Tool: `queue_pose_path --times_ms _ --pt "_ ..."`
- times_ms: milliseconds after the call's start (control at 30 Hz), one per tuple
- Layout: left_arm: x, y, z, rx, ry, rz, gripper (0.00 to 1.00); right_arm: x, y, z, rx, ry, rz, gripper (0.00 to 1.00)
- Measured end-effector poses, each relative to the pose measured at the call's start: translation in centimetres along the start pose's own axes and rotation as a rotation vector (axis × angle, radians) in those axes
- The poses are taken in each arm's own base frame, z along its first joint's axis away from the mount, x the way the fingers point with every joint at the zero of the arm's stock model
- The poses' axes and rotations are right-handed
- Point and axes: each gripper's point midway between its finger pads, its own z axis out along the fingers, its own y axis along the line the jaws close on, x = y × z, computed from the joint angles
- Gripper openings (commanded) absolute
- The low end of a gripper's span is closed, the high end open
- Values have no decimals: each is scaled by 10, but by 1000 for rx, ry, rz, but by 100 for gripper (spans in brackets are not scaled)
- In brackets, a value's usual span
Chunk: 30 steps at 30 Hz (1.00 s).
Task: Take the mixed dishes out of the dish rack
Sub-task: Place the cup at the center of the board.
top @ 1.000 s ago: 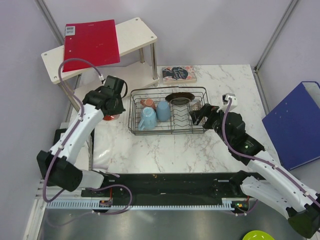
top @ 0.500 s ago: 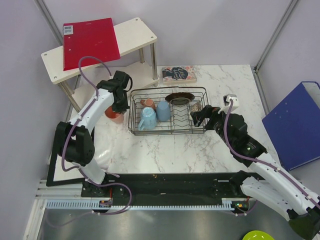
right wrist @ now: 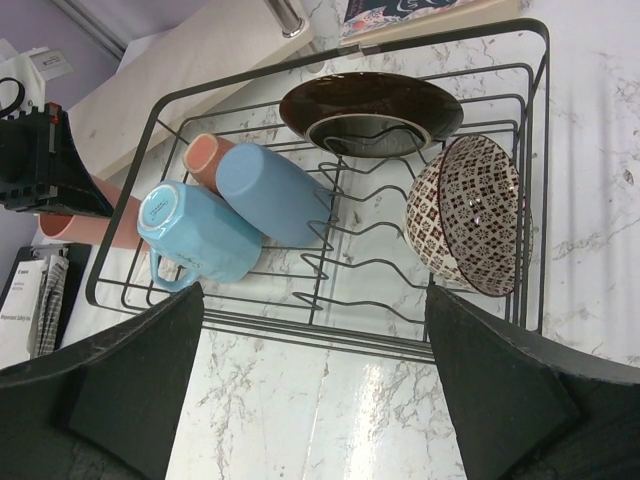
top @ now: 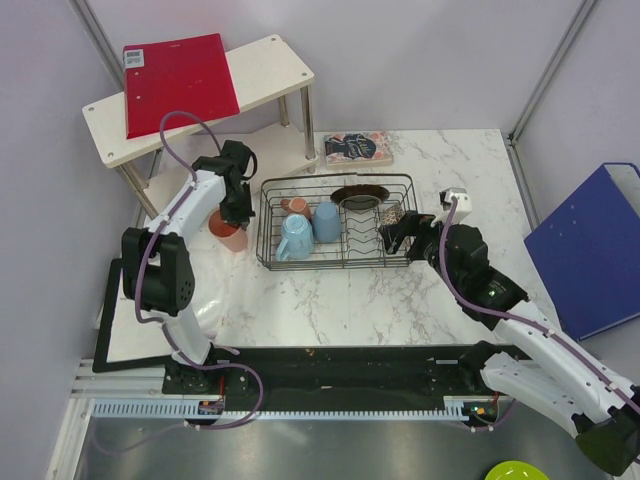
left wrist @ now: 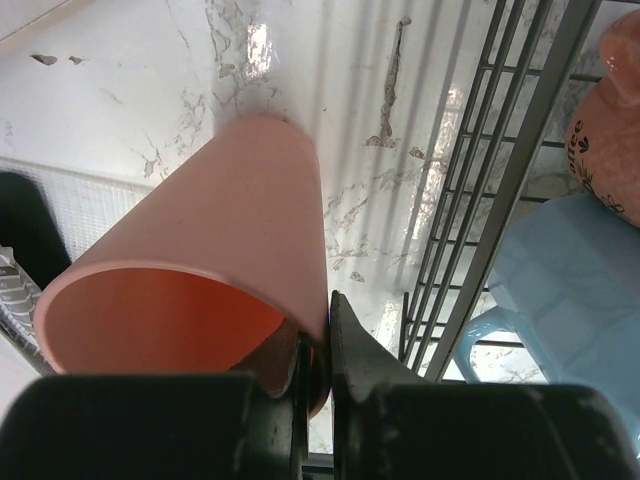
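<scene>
My left gripper point(top: 233, 212) point(left wrist: 322, 312) is shut on the rim of the salmon-pink tumbler point(top: 229, 233) point(left wrist: 210, 240), one finger inside and one outside, just left of the dish rack point(top: 268, 264) point(left wrist: 520, 150) point(right wrist: 300, 336). Whether the tumbler touches the table I cannot tell. In the rack lie a light-blue mug point(top: 295, 238) point(right wrist: 195, 236) point(left wrist: 570, 290), a blue cup point(top: 327, 222) point(right wrist: 276, 195), a small pale cup point(top: 294, 205) point(right wrist: 206, 155), a dark plate point(top: 360, 196) point(right wrist: 370, 105) and a red-speckled bowl point(top: 397, 214) point(right wrist: 470, 215). My right gripper point(top: 396, 236) point(right wrist: 312, 296) hangs open at the rack's right end, holding nothing.
A white shelf point(top: 275, 65) with a red folder point(top: 180, 78) stands at the back left. A book point(top: 357, 148) lies behind the rack. A blue binder point(top: 595, 245) leans at the right edge. A lime-green dish point(top: 515, 471) sits at the bottom.
The left arm has swung its elbow back, away from the base, while the gripper and tumbler shifted slightly beside the rack's left end. The right arm has hardly moved.
</scene>
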Motion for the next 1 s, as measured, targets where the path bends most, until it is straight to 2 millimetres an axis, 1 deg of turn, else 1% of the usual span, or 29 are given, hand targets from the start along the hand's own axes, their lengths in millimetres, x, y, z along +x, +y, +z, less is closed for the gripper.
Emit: queue_pose_path --times_ms 167,233,267,300,367,500,633,800,900,1000 --pt "3 0 3 4 13 9 15 3 -1 2 6 11 -3 98" --pt "3 0 3 5 9 11 20 4 -1 3 7 12 -3 98" --pt "4 0 3 6 7 13 24 4 -1 3 7 13 -3 98" --pt "5 1 2 5 7 16 25 4 -1 3 7 15 -4 98" --pt "10 4 3 -4 14 20 28 6 -1 4 6 19 -4 98" --pt "19 8 5 -14 34 23 40 9 -1 7 3 28 -5 98" --pt "25 11 2 -17 39 24 42 11 -1 8 1 33 -5 98" --pt "22 12 -5 -10 18 18 43 14 -2 8 0 38 -4 98" --pt "19 12 -15 0 -11 13 44 15 -2 8 0 40 -3 98" --pt "14 12 -29 11 -48 8 43 16 -2 8 -4 43 -2 98"
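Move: The left hand has the large pink cup's rim pinched; the leaning cup's middle is about 2 cm ahead, 3 cm to the left and 4 cm below. The light-blue mug in the rack lies roughly 12 cm to the right and level with the hand, the small pink cup 12 cm right and 5 cm ahead, both some 5 cm lower. From the right hand the large cup is about 33 cm left, 9 cm ahead and 17 cm below. Back towards its base by about 2.5 cm, dipping about 1 cm on the way and shifting slightly left, the left hand lets go of the large pink cup, its nearly shut fingers spreading to a bit under half. It then lifts straight up some 3.5 cm, fingertips still close to the near rim and pointing down. ##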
